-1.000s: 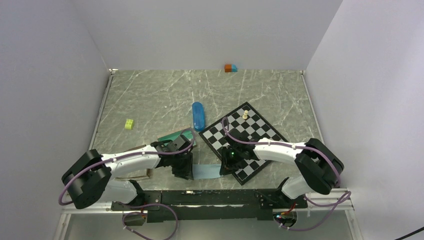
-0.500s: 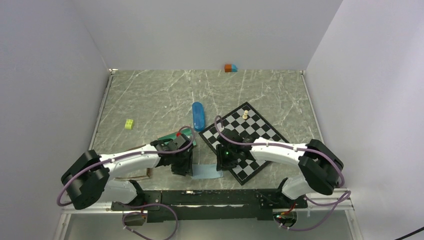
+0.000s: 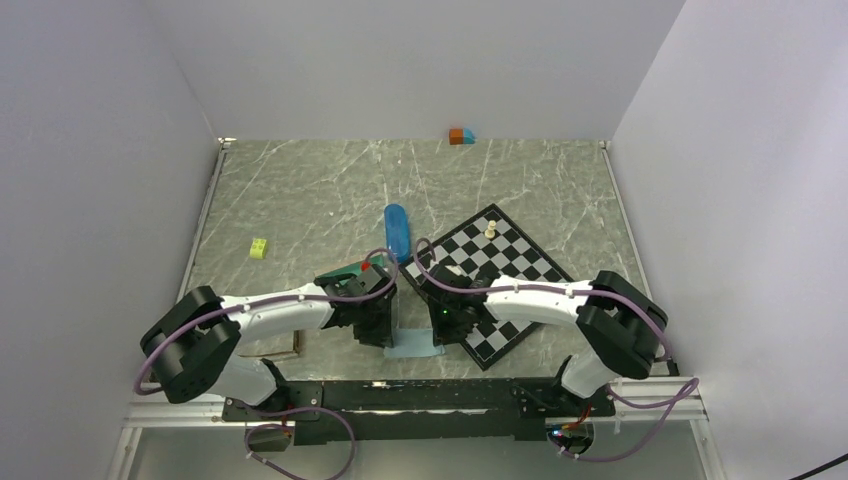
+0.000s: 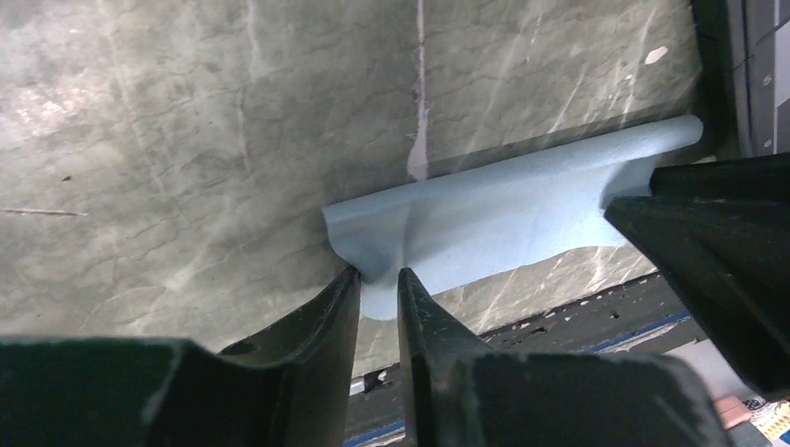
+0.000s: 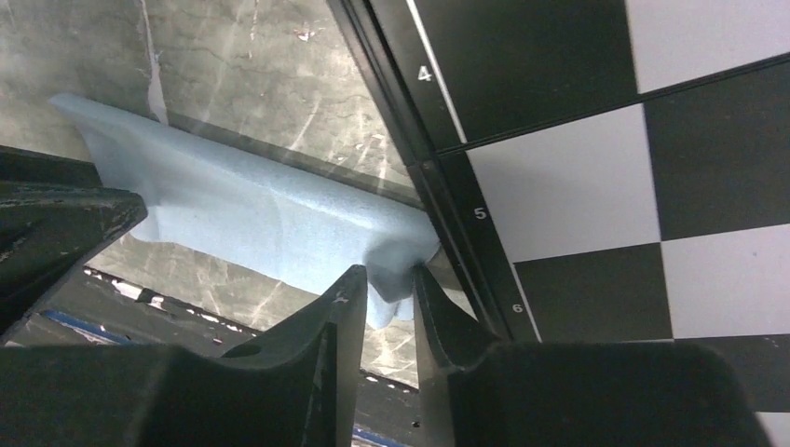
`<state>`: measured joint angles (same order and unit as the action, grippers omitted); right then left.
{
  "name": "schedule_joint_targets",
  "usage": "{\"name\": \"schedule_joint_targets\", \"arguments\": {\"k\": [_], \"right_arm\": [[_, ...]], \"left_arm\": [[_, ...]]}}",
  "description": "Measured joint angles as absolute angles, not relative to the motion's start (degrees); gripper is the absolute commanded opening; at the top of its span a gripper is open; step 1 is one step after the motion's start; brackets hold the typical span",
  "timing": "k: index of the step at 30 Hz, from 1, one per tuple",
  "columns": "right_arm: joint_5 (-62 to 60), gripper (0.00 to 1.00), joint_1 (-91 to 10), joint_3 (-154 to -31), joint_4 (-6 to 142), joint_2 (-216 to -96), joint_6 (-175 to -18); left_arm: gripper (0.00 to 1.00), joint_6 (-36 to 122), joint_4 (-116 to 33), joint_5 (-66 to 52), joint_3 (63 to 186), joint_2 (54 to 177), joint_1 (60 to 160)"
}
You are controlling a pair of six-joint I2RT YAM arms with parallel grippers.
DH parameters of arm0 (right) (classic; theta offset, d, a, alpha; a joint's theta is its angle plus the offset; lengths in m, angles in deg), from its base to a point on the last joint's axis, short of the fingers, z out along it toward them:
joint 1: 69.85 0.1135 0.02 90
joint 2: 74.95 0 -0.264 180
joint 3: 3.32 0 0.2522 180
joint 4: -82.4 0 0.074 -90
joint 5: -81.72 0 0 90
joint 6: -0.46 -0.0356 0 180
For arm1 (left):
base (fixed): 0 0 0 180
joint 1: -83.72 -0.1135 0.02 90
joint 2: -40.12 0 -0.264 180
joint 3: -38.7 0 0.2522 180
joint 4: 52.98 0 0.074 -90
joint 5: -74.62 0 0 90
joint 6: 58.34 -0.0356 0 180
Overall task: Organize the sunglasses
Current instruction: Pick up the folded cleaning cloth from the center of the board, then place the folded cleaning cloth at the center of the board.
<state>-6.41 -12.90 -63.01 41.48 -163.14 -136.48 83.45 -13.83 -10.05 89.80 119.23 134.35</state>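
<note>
A light-blue cloth (image 3: 410, 347) lies near the table's front edge between my two grippers. My left gripper (image 3: 382, 333) is closing on its left corner (image 4: 377, 275). My right gripper (image 3: 441, 330) is closing on its right corner (image 5: 389, 277). The cloth (image 4: 503, 205) lies between them on the marble (image 5: 251, 209). A thin brown piece (image 3: 297, 345), perhaps the brown sunglasses, shows beside the left arm and is mostly hidden. The purple sunglasses are out of view. The blue capsule case (image 3: 397, 232) lies further back.
A chessboard (image 3: 520, 265) with a white piece (image 3: 490, 230) lies right of the cloth, its edge close to the right gripper (image 5: 559, 186). A green flat object (image 3: 345, 272) sits by the left wrist. A yellow brick (image 3: 259, 248) lies left; an orange-and-blue block (image 3: 461, 136) is at the back.
The left gripper has moved slightly away from the front edge; the right one has barely moved. The cloth still lies on the marble.
</note>
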Motion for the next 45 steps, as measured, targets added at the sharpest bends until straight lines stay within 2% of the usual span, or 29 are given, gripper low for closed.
{"name": "schedule_joint_targets", "arguments": {"k": [4, 9, 12, 17, 23, 33, 45], "right_arm": [[-6.61, 0.19, -12.03, -63.86, 41.57, -164.25, -136.68], [-6.93, 0.17, -11.61, -64.32, 41.68, -164.88, -136.81], [-7.22, 0.15, -11.55, -64.32, 41.65, -164.84, -136.78], [-8.07, 0.15, -11.31, -64.19, 41.76, -164.51, -136.5], [-8.33, 0.0, -11.2, -63.12, 42.66, -163.64, -136.02], [-6.65, 0.0, -11.13, -63.6, 46.46, -162.48, -132.48], [-6.78, 0.0, -11.13, -78.46, 49.22, -168.88, -125.51]], "left_arm": [[0.21, 83.66, -14.6, -10.1, 90.74, 120.72, 134.98], [0.15, 84.21, -14.23, -10.88, 90.83, 120.85, 135.14], [0.0, 84.76, -13.88, -11.43, 90.83, 120.85, 135.18], [0.0, 84.93, -13.37, -11.65, 91.7, 121.5, 135.24], [0.0, 84.87, -12.78, -12.92, 92.34, 121.77, 135.44], [0.0, 84.28, -11.36, -16.7, 89.96, 113.5, 135.9], [0.0, 85.57, 0.22, -29.94, 90.22, 99.89, 134.55]]}}
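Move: The folded cleaning cloth is a pale blue strip lying sideways between the hands, its ends already between their open fingers. Its middle is about 5 cm right of the left hand and 1 cm ahead, about 1 cm below; from the right hand, some 6 cm left, 1 cm ahead, about 1 cm below. The open green case sits roughly 15 cm ahead and 8 cm left of the left hand. The chessboard's centre is about 12 cm ahead and 10 cm right of the right hand. The cloth's two ends get pinched where they lie, first by the left fingers shutting, then by the right. Both hands then lift it together and carry it left and forward towards the open green case: the left hand goes about 6 cm left and 5 up, the right some 9 left, 6 up and 5 forward. The fingers stay shut and swing forward by roughly 20 degrees. ##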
